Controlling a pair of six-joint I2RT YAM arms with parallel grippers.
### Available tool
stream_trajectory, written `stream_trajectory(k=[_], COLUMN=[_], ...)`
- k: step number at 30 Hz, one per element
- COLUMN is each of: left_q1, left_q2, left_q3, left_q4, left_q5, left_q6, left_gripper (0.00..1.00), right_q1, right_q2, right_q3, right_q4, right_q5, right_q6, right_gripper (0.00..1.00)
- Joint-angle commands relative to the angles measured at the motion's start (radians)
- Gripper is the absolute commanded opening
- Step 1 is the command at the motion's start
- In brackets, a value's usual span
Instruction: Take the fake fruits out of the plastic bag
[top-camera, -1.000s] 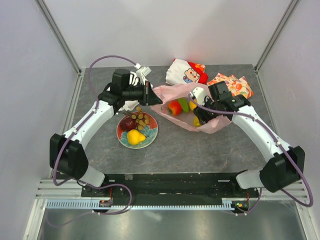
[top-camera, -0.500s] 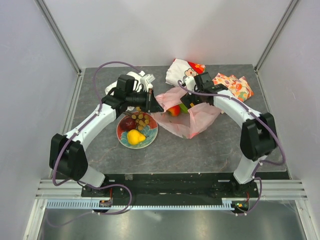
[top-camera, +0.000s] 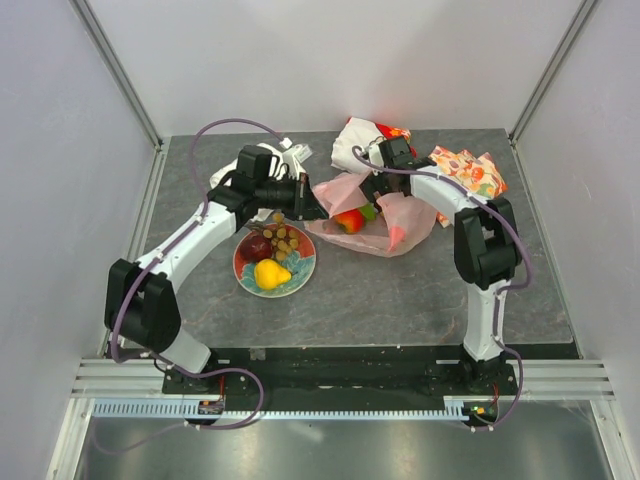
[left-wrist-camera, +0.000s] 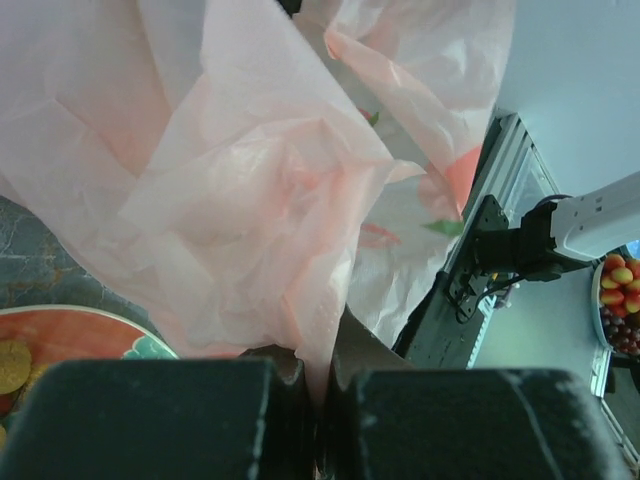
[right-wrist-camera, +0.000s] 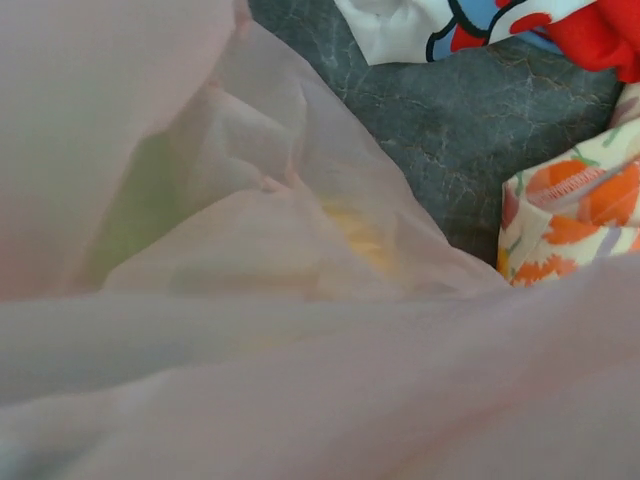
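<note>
The pale pink plastic bag (top-camera: 400, 225) lies crumpled to the right of the plate. My left gripper (top-camera: 308, 203) is shut on the bag's left edge, and the left wrist view shows the film (left-wrist-camera: 250, 190) pinched between its fingers (left-wrist-camera: 322, 365). A red-yellow apple (top-camera: 350, 220) and a green piece (top-camera: 368, 212) show in the bag's mouth. My right gripper (top-camera: 372, 196) hangs over that mouth. In the right wrist view bag film (right-wrist-camera: 300, 380) hides its fingers, with a yellow piece (right-wrist-camera: 365, 240) dim behind the film. A plum (top-camera: 257, 247), grapes (top-camera: 283, 238) and a pear (top-camera: 270, 274) lie on the plate (top-camera: 238, 268).
A white cloth with a cartoon print (top-camera: 360, 140) lies behind the bag, with an orange-patterned folded cloth (top-camera: 470, 170) at the back right. Both cloths also show in the right wrist view, the cartoon cloth (right-wrist-camera: 480, 25) and the patterned cloth (right-wrist-camera: 580, 210).
My right arm has swung from the bag's right side round to its far side, over the mouth. The bag has shifted and flattened. My left gripper keeps its hold on the edge.
</note>
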Motion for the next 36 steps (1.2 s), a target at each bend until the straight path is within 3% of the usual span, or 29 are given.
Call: stream_trajectory(k=[1,5,7,10,15,19,25,30,36], left_q1=[-0.006,-0.009,-0.009,-0.007,-0.013,-0.015,-0.013,-0.013,0.008], left_q2=[0.026,0.048,0.055,0.066,0.071,0.079,0.155,0.229,0.261], left_q3=[0.069,0.103,0.109,0.121,0.143,0.163,0.278,0.430,0.485], left_q4=[0.021,0.021,0.024,0.029,0.044,0.047,0.041,0.019,0.007], left_q5=[0.006,-0.001,-0.004,0.000,-0.006,-0.014,-0.037,-0.075,-0.055], left_q6=[0.030,0.038,0.036,0.027,0.013,0.013,-0.002,0.025,0.012], left_gripper=[0.02,0.02,0.02,0.02,0.02,0.02,0.02,0.02,0.02], right_q1=[-0.017,-0.034,-0.045,-0.060,-0.065,-0.072,-0.089,-0.077,0.118], right_q2=[0.091,0.108,0.096,0.036,-0.119,-0.197,-0.288,-0.306,-0.426], right_q3=[0.052,0.063,0.067,0.095,0.172,0.228,0.234,0.337,0.272], right_q4=[0.016,0.018,0.002,-0.033,-0.183,-0.312,-0.375,-0.440,-0.458], right_q5=[0.087,0.091,0.067,-0.017,-0.315,-0.385,-0.671,-0.758,-0.719], right_q6=[-0.028,-0.065,-0.086,-0.100,-0.114,-0.077,-0.066,-0.042,-0.186], right_gripper=[0.97,0.92,0.81,0.73,0.71,0.70,0.71,0.66,0.67])
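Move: About 4 cm below the right hand's open fingers, some 2 cm to the right and 1 cm farther out, the yellow fruit lies inside the plastic bag. From that hand the green fruit is about 7 cm left and 1 cm back, and the red fruit 11 cm left and 3 cm back, both 5 cm down; the patterned cloth is 17 cm right and 10 cm ahead. From the left hand, the yellow fruit is roughly 16 cm ahead, 18 right and 18 below. Dipping about 4 cm into the bag, the right fingers close round the yellow fruit, then carry it up some 26 cm while drawing back and left towards the left hand, the wrist rolling its left side up and turning counter-clockwise. The left hand, still pinching the bag's edge, draws it forward about 9 cm and up, slightly right, mostly late on. ##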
